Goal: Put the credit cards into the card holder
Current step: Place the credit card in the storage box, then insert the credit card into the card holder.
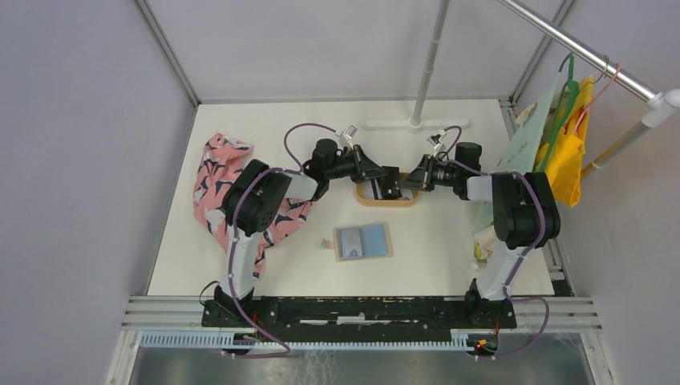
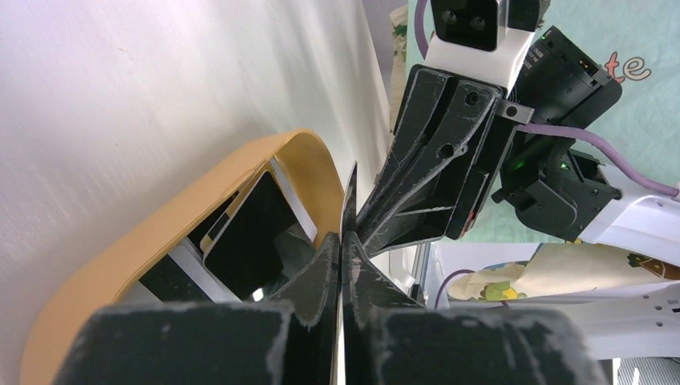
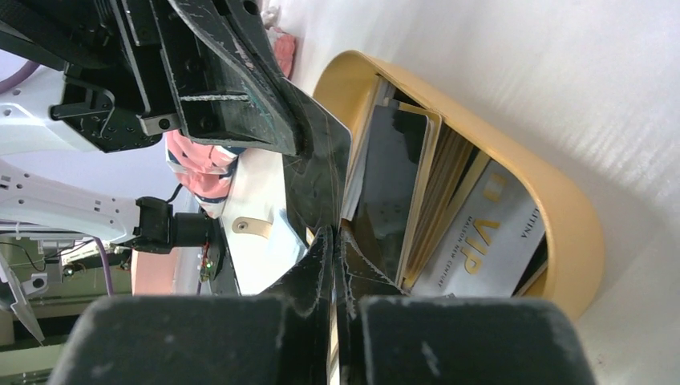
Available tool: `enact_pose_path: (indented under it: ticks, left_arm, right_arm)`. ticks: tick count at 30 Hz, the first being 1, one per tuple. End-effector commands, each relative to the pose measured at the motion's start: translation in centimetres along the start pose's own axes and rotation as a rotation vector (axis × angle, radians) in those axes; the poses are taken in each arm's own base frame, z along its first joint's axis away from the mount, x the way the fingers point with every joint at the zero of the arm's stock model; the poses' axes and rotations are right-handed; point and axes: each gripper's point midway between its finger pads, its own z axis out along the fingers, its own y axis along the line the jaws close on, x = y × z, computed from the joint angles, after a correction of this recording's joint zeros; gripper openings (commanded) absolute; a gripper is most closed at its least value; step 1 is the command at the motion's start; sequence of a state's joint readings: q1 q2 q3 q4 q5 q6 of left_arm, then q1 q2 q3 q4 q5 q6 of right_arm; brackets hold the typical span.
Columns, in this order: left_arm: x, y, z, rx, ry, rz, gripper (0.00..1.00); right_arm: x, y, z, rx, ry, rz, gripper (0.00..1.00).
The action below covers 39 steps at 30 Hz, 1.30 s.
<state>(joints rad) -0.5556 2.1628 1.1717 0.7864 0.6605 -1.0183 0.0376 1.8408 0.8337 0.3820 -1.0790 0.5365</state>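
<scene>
In the top view both grippers meet over the oval wooden tray (image 1: pixel 386 197) at the table's middle back. The left gripper (image 2: pixel 342 241) is shut on a thin dark credit card (image 2: pixel 350 188), seen edge-on. The right gripper (image 3: pixel 333 233) is shut on the same dark card (image 3: pixel 325 172) from the opposite side, its fingers (image 2: pixel 433 160) just beyond the left gripper's tips. Several more credit cards lie in the tray (image 3: pixel 573 233), among them a dark one (image 3: pixel 389 184) and a pale VIP one (image 3: pixel 481 241). The card holder (image 1: pixel 362 241) lies open in front of the tray, grey-blue panels up.
A pink patterned cloth (image 1: pixel 220 180) lies at the left under the left arm. Bags (image 1: pixel 561 152) hang from a rail at the right edge. A white pole base (image 1: pixel 414 123) stands at the back. White walls enclose the table.
</scene>
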Motion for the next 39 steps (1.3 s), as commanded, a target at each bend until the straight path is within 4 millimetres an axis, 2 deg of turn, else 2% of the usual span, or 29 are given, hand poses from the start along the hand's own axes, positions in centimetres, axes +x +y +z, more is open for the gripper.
enact_pose_path:
  ticks: [1, 5, 9, 15, 19, 22, 28, 31, 34, 37, 39]
  left_arm:
    - [-0.6, -1.9, 0.8, 0.070, 0.010, 0.012, 0.02]
    - [-0.6, -1.9, 1.0, 0.073, 0.014, 0.017, 0.02]
    - [-1.1, -3.2, 0.6, 0.102, 0.000, 0.047, 0.02]
    - [-1.8, -6.2, -1.0, 0.170, -0.040, 0.085, 0.02]
    - [-2.1, -8.1, -2.6, 0.222, -0.076, 0.088, 0.02]
    - [-1.8, -10.2, -4.3, 0.287, -0.100, 0.124, 0.02]
    - [-0.3, -13.2, -9.0, 0.320, -0.178, 0.239, 0.02]
    - [0.6, -13.5, -11.1, 0.283, -0.220, 0.305, 0.02]
    - [1.6, -13.9, -13.1, 0.259, -0.246, 0.361, 0.02]
    - [2.9, -14.5, -14.9, 0.265, -0.266, 0.422, 0.02]
    - [3.9, -14.8, -15.7, 0.272, -0.271, 0.460, 0.02]
  right_arm:
    - [-0.7, -0.7, 0.4, 0.029, 0.001, -0.046, 0.00]
    - [-0.8, -1.0, 0.3, 0.045, 0.006, -0.063, 0.04]
    - [-1.6, -0.7, -0.2, 0.059, 0.009, -0.138, 0.25]
    - [-2.6, 2.1, -1.2, 0.002, -0.009, -0.301, 0.53]
    - [-2.3, 4.6, -1.5, -0.085, -0.010, -0.372, 0.61]
    - [-1.1, 7.2, -1.5, -0.169, 0.017, -0.454, 0.66]
    - [1.5, 11.6, -0.9, -0.231, 0.051, -0.764, 0.72]
    - [2.4, 12.5, -1.4, -0.240, 0.049, -0.881, 0.75]
    - [3.9, 13.4, -2.0, -0.281, 0.035, -0.992, 0.82]
    - [6.4, 14.8, -2.2, -0.363, 0.036, -1.084, 0.97]
    - [7.7, 15.5, -2.1, -0.407, 0.039, -1.104, 0.98]
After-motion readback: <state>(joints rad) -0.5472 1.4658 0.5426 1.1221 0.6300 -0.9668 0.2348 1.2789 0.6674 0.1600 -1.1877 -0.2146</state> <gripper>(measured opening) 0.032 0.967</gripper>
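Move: From the left hand, the card holder lies flat about 17 cm back, 4 cm to the left and 7 cm down. The black card, pinched by both hands, has its middle 2 cm back and 2 cm right of the left fingertips. Beneath is the tan card tray, 2 cm back, 3 cm right and 5 cm down. From the right hand, the card holder is roughly 14 cm back, 10 cm left and 6 cm down. Keeping its pinch on the black card, the left hand dips slightly, then lifts some 13 cm and draws back 12 cm, drifting left, away from the tan tray. The right hand opens wide and comes off the card, then backs off and rises roughly 10 cm each, bearing left, rolling hard and swinging counter-clockwise. ##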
